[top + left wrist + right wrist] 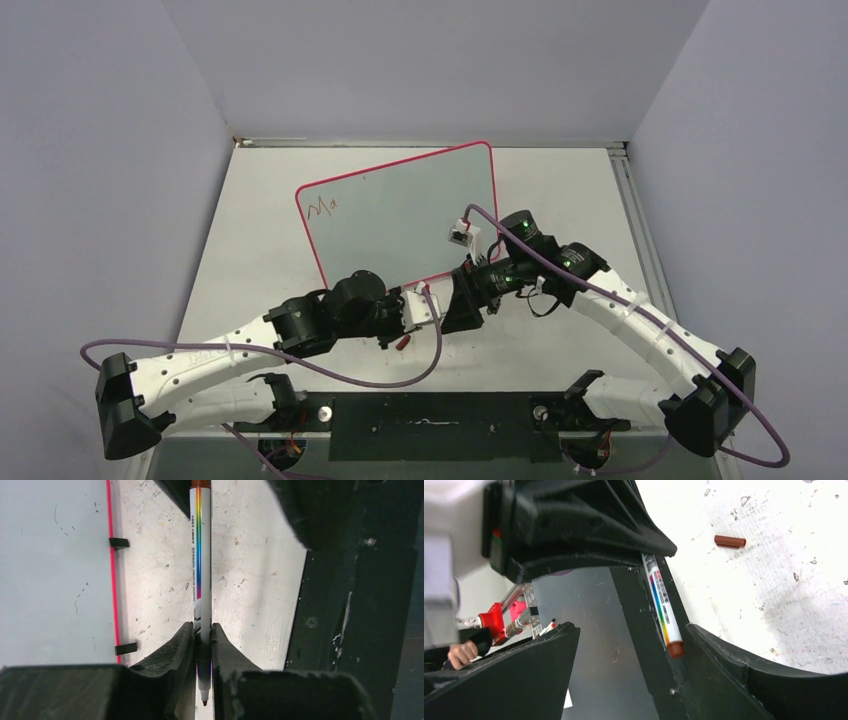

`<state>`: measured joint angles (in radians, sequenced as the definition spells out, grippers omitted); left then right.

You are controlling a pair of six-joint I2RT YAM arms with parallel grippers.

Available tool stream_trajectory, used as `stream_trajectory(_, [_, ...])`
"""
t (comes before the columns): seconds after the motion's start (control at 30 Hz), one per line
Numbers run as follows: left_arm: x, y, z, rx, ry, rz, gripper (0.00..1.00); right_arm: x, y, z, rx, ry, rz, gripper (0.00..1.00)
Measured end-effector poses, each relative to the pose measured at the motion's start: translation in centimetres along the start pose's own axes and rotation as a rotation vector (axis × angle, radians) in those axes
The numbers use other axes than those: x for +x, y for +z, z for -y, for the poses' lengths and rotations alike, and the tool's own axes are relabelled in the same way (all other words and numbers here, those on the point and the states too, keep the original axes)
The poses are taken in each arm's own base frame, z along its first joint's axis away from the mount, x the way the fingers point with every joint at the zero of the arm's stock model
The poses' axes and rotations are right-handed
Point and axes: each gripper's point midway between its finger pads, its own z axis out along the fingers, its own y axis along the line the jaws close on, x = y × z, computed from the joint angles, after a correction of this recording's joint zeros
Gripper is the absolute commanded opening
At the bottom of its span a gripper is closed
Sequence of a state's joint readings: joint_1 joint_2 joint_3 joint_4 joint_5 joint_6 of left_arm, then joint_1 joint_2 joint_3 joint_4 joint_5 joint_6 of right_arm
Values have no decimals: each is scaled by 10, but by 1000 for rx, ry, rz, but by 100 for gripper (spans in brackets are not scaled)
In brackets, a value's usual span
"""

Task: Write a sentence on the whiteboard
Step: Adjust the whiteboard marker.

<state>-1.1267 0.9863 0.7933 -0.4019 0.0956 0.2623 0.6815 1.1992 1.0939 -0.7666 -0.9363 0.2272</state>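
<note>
The whiteboard (420,210) lies tilted on the table, its pink rim and pale face (50,580) at the left of the left wrist view. Of the sentence (322,207), only two shaky red-brown letters show near the board's left edge. My left gripper (202,630) is shut on a white marker (198,555) with a rainbow stripe, its bare tip pointing back between the fingers. My right gripper (634,680) stands open around the marker's brown rear end (675,649), which lies beside its right finger. The two grippers (460,300) meet just off the board's near edge.
The marker's brown cap (729,541) lies loose on the scuffed white table, near the left gripper (403,341). Two small black feet (118,543) stick out from the board's rim. A dark strip runs along the table's near edge (430,425). Grey walls enclose the table.
</note>
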Motion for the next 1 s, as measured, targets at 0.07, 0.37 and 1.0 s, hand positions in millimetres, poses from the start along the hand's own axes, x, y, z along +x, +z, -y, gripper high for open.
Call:
stream_trajectory(0.07, [-4, -3, -3, 13, -38, 30, 0, 2, 1, 0, -4, 0, 42, 79])
stream_trajectory(0.37, [-23, -9, 12, 119, -67, 121, 0, -5, 12, 4, -41, 69, 171, 70])
stream_trajectory(1.0, [-19, -5, 12, 138, -90, 105, 0, 2, 34, -16, -117, 97, 137, 41])
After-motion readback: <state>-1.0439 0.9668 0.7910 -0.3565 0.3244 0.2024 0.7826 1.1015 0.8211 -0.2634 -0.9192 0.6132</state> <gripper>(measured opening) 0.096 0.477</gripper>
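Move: The left fingers already pinch the marker near its writing tip; from them the open right fingertips stand about 5 cm to the right, 7 cm up and 2 cm back. From the right hand, the marker's middle lies some 3 cm ahead, 3 cm left and 3 cm below, with the left fingertips about 2 cm ahead, 5 cm left and 7 cm below. The brown cap lies on the table roughly 9 cm ahead, 10 cm left and 22 cm below the right hand. Bring the open right gripper about 3 cm left and a little back and down, its left side rising some 10 degrees, so its fingers slide down either side of the marker from the tail towards the left fingertips; then narrow them from about three quarters to half open, without pinching. Meanwhile lift the left hand about 2 cm and slightly back, tilting slightly, then hold the marker nearly still in its unchanged pinch. ##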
